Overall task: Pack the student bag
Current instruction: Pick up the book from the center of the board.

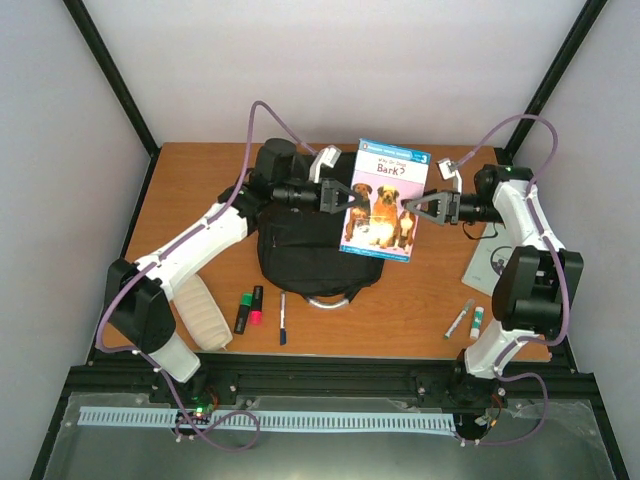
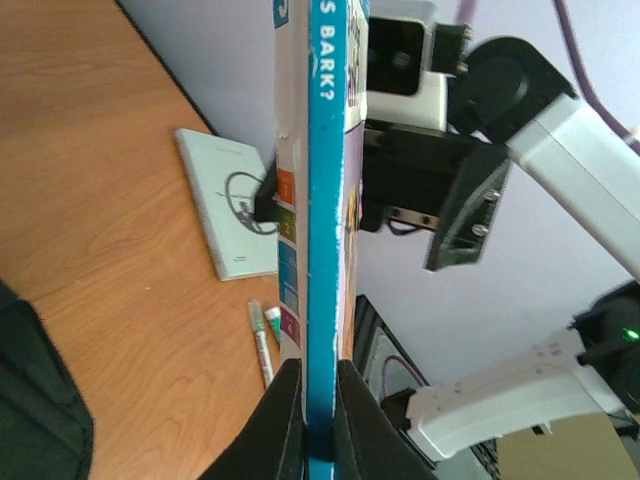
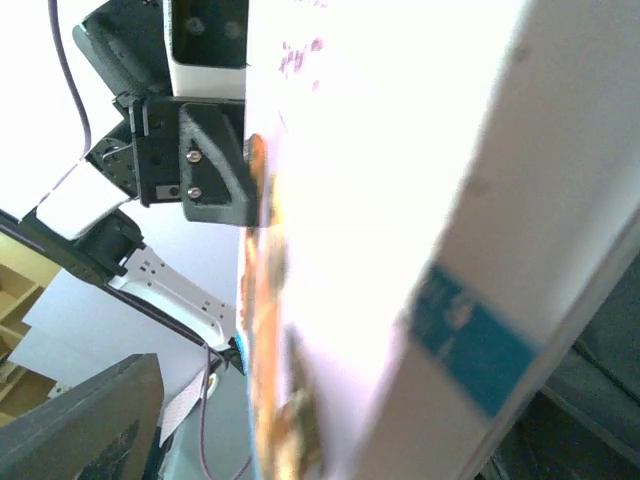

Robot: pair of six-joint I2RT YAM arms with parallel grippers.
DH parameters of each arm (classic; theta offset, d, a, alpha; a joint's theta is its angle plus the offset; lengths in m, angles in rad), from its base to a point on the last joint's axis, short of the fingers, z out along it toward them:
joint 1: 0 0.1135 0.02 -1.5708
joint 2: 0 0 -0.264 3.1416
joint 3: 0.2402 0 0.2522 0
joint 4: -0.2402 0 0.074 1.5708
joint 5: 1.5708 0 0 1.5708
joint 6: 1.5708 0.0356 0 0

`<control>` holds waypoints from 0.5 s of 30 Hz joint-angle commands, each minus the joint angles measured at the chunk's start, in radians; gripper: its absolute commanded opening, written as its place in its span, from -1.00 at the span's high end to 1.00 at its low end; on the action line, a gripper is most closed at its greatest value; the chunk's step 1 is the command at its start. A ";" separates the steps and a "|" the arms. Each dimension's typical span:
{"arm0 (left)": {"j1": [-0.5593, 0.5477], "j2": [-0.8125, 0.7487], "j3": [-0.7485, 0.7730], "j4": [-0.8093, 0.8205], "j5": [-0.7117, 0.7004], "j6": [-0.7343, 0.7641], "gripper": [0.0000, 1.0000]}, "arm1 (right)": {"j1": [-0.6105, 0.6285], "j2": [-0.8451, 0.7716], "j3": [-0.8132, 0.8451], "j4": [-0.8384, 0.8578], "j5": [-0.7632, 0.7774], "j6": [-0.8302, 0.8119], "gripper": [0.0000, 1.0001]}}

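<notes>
The student bag [image 1: 300,255], a black backpack, lies flat in the middle of the table. Above it a picture book with dogs on its cover [image 1: 385,200] is held upright. My left gripper [image 1: 347,197] is shut on the book's left edge. In the left wrist view the teal spine [image 2: 325,200] is pinched between its black fingers [image 2: 275,420]. My right gripper [image 1: 408,207] is open at the book's right edge, one jaw on each side of the cover. The book [image 3: 400,200] fills the right wrist view, blurred, between that gripper's fingers.
A whitish ribbed pouch [image 1: 205,312], two highlighters [image 1: 250,305] and a pen [image 1: 283,318] lie near the front left. Two markers [image 1: 465,320] and a white notebook [image 1: 492,265] lie at the right, close to the right arm's base.
</notes>
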 commanded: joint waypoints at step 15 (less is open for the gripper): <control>0.028 0.032 -0.042 0.039 -0.102 0.023 0.98 | 0.006 -0.137 -0.103 0.202 -0.164 0.224 -0.05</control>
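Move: The book is in the air, its left edge pinched by the left hand; its middle is about 6 cm to that hand's right, level fore and aft and roughly 1 cm lower. From the right hand the book's middle lies some 5 cm to the left, at the same height and distance out. The backpack's middle is about 6 cm left of the left hand, level with it fore and aft and 24 cm below. The pale notebook lies 22 cm to the right of the right hand, 6 cm back and 26 cm down. The book, still pinched along its left edge, is lowered about 2.5 cm and taken 2 cm forward and slightly left by the left hand, which turns some 5 degrees counter-clockwise. Around the book's right edge, the right hand's fingers close from nearly wide to a little over half open as this hand eases about 1.5 cm back and then rises slightly. ##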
